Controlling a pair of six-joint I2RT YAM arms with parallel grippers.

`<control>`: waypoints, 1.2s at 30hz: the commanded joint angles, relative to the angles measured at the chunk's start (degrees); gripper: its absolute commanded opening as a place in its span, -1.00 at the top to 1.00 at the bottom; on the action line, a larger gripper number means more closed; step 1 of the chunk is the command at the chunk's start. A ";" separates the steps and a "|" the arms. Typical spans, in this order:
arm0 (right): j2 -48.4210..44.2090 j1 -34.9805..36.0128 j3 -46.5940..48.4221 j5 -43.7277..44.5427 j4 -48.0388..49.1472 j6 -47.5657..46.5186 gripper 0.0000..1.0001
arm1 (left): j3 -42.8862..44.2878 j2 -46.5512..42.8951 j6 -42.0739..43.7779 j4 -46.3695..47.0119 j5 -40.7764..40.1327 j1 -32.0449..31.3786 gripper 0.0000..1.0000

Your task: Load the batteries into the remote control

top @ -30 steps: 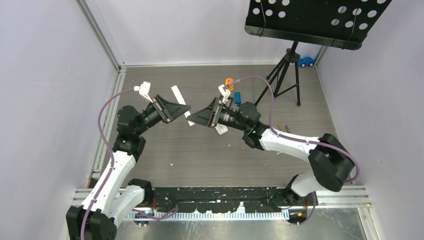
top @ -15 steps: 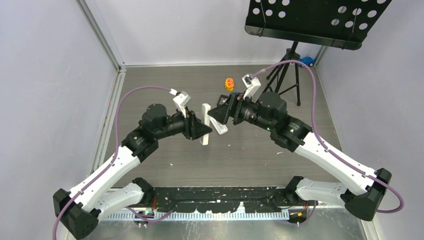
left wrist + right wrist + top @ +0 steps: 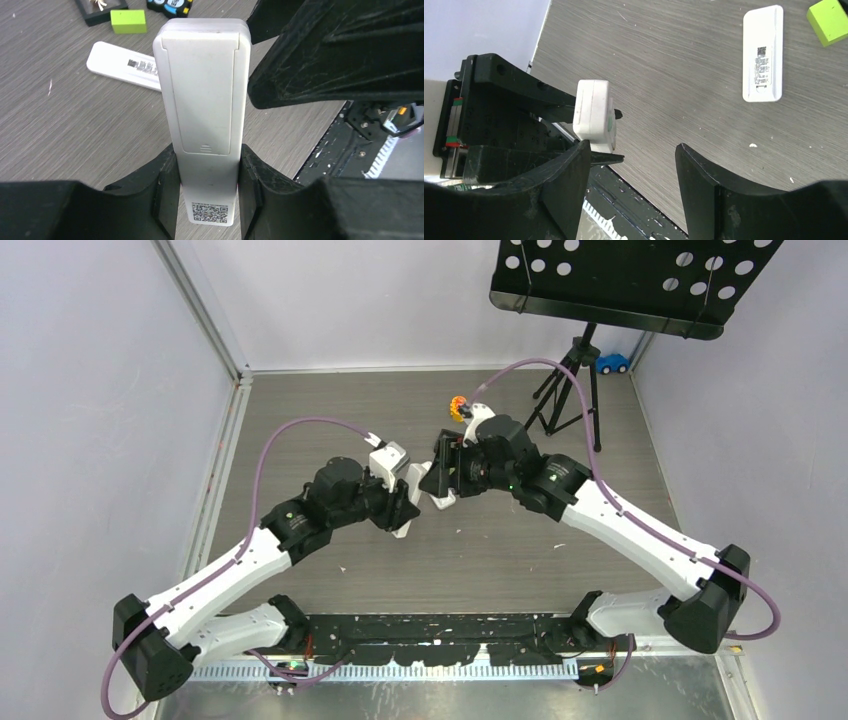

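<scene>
The white remote control (image 3: 202, 100) is off the table, with my left gripper (image 3: 207, 150) shut on its lower half. Its plain back faces the left wrist view, the battery cover in place and a QR label at the bottom end. From above, the remote control (image 3: 414, 483) hangs at mid-table between both grippers. My right gripper (image 3: 633, 150) is open with nothing between its fingers; the remote control's top end (image 3: 595, 115) sits just beyond and beside its left fingertip (image 3: 583, 146). The batteries are out of view.
A slimmer white remote (image 3: 764, 55) lies flat on the table beside a green block (image 3: 829, 15). Farther back are an orange toy (image 3: 459, 405), a music stand tripod (image 3: 575, 370) under its black perforated desk (image 3: 630, 280), and a blue toy car (image 3: 612, 363).
My left arm has swung right, carrying the remote control to the middle of the table. The right arm has moved and brought its open gripper up to the remote control's top end.
</scene>
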 commanded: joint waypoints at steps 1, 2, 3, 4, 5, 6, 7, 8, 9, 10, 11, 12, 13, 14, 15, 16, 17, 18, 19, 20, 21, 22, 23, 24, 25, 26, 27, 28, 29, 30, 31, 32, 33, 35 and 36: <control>1.48 0.08 2.77 -1.00 2.41 0.89 -0.33 | 1.83 0.25 3.21 0.16 -3.97 -1.74 1.00; 1.89 0.13 2.90 -1.27 3.14 1.25 -0.33 | 1.87 0.24 3.29 0.00 -4.38 -1.88 1.00; 2.33 0.09 2.95 -1.72 3.64 1.68 -0.32 | 1.91 0.24 3.31 -0.15 -4.58 -1.97 1.00; 2.77 0.16 3.00 -2.53 4.10 1.83 -0.30 | 1.98 0.22 3.39 -0.37 -4.77 -2.06 1.00; 3.20 0.17 3.06 -3.17 4.58 2.11 -0.30 | 2.08 0.13 3.40 -0.59 -4.82 -2.11 1.00; 3.47 0.19 3.09 -3.95 5.01 2.40 -0.29 | 2.02 0.00 3.48 -0.66 -4.88 -2.19 1.00; 3.75 0.17 3.17 -4.76 5.22 2.49 -0.28 | 1.96 -0.18 3.56 -0.67 -5.02 -2.27 1.00; 3.94 0.25 3.17 -5.19 5.47 2.64 -0.27 | 1.92 -0.32 3.57 -0.73 -5.16 -2.29 1.00; 3.98 0.26 3.02 -5.07 5.80 2.86 -0.27 | 1.85 -0.45 3.57 -0.75 -5.14 -2.37 1.00; 4.13 0.30 2.69 -4.69 6.36 3.19 -0.27 | 1.76 -0.62 3.57 -0.74 -4.85 -2.44 1.00; 4.33 0.33 2.50 -4.43 6.93 3.46 -0.27 | 1.62 -0.79 3.57 -0.64 -4.65 -2.53 1.00; 4.69 0.28 2.43 -4.37 7.38 3.76 -0.25 | 1.49 -0.89 3.57 -0.53 -4.28 -2.55 1.00; 5.14 0.26 2.42 -4.37 7.94 4.23 -0.24 | 1.35 -0.99 3.70 -0.50 -3.73 -2.55 1.00; 5.66 0.30 2.35 -4.67 8.71 4.52 -0.19 | 1.36 -1.03 3.83 -0.61 -3.13 -2.55 1.00; 6.18 0.27 2.29 -5.17 9.50 4.72 -0.06 | 1.38 -1.13 3.98 -0.81 -2.43 -2.57 1.00; 6.66 0.26 2.23 -5.57 10.15 5.07 0.14 | 1.43 -1.27 4.01 -0.91 -1.96 -2.59 1.00; 7.03 0.30 2.25 -6.25 10.57 5.44 0.27 | 1.47 -1.44 4.04 -1.06 -1.76 -2.58 1.00; 7.31 0.28 2.16 -7.00 10.92 5.79 0.38 | 1.60 -1.61 3.90 -1.19 -1.78 -2.61 1.00; 7.50 0.26 1.97 -7.76 11.32 6.20 0.48 | 1.64 -1.89 3.74 -1.25 -1.76 -2.58 1.00; 7.43 0.26 1.61 -8.41 11.90 6.62 0.58 | 1.65 -2.22 3.55 -1.28 -1.93 -2.61 1.00; 7.08 0.26 0.95 -8.64 12.79 7.16 0.68 | 1.65 -2.53 3.08 -1.27 -2.34 -2.58 0.93; 6.28 0.19 -0.05 -8.55 14.29 7.82 0.75 | 1.82 -2.91 2.02 -1.33 -3.20 -2.63 0.72; 5.40 0.11 -1.09 -8.13 15.47 8.45 0.77 | 2.13 -3.19 1.32 -1.72 -4.41 -2.58 0.27; 4.23 0.02 -2.49 -7.44 17.34 8.97 0.79 | 2.80 -3.43 0.01 -2.51 -6.21 -2.56 -0.19; 2.80 -0.19 -4.09 -6.33 19.27 9.76 0.81 | 3.59 -3.64 -1.63 -3.71 -8.67 -2.55 -0.48; 1.02 -0.44 -6.09 -4.81 21.99 10.51 0.84 | 4.52 -3.76 -3.68 -4.83 -12.26 -2.55 -0.72; -0.78 -0.71 -8.08 -3.44 25.09 11.39 0.85 | 5.34 -3.81 -5.58 -5.83 -14.09 -2.51 -0.87; -2.97 -0.88 -10.39 -1.88 28.06 12.00 0.87 | 6.33 -3.75 -7.30 -6.79 -14.94 -2.43 -0.97; -5.13 -1.10 -12.60 -0.46 31.59 12.32 0.88 | 7.27 -3.55 -9.18 -7.68 -15.20 -2.26 -0.99; -7.14 -1.14 -14.46 1.20 34.63 12.44 0.89 | 8.20 -3.29 -11.07 -8.33 -14.60 -2.02 -0.99; -9.11 -1.27 -16.10 2.68 36.81 12.52 0.89 | 9.08 -3.08 -12.88 -8.79 -13.63 -1.68 -0.99; -10.81 -1.32 -17.48 3.71 38.82 12.60 0.89 | 9.75 -2.70 -14.87 -8.92 -12.25 -1.22 -0.99; -12.61 -1.37 -18.69 5.29 40.50 12.67 0.89 | 10.42 -2.30 -17.88 -8.72 -10.25 -0.62 -0.99; -16.39 -1.41 -21.47 7.85 44.78 13.16 0.90 | 11.31 -1.36 -22.31 -7.88 -5.36 1.01 -0.99; -17.96 -1.41 -22.69 8.89 46.44 13.28 0.90 | 11.63 -0.95 -24.32 -7.40 -3.29 1.91 -0.99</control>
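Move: The remote control is still pinched near one end in the left fingers, its middle about 4 cm ahead, 1 cm right and 2 cm above that hand. From the open, empty right hand its middle is some 5 cm left, 4 cm back and 1 cm below. On the table some 20 cm below the right hand, the second remote lies about 2 cm back and level sideways, and the green block 3 cm ahead and 5 cm right. Right hand slides 4 cm left, pinches the remote's free end; left opens, rising 5 cm; right draws back rightward. ##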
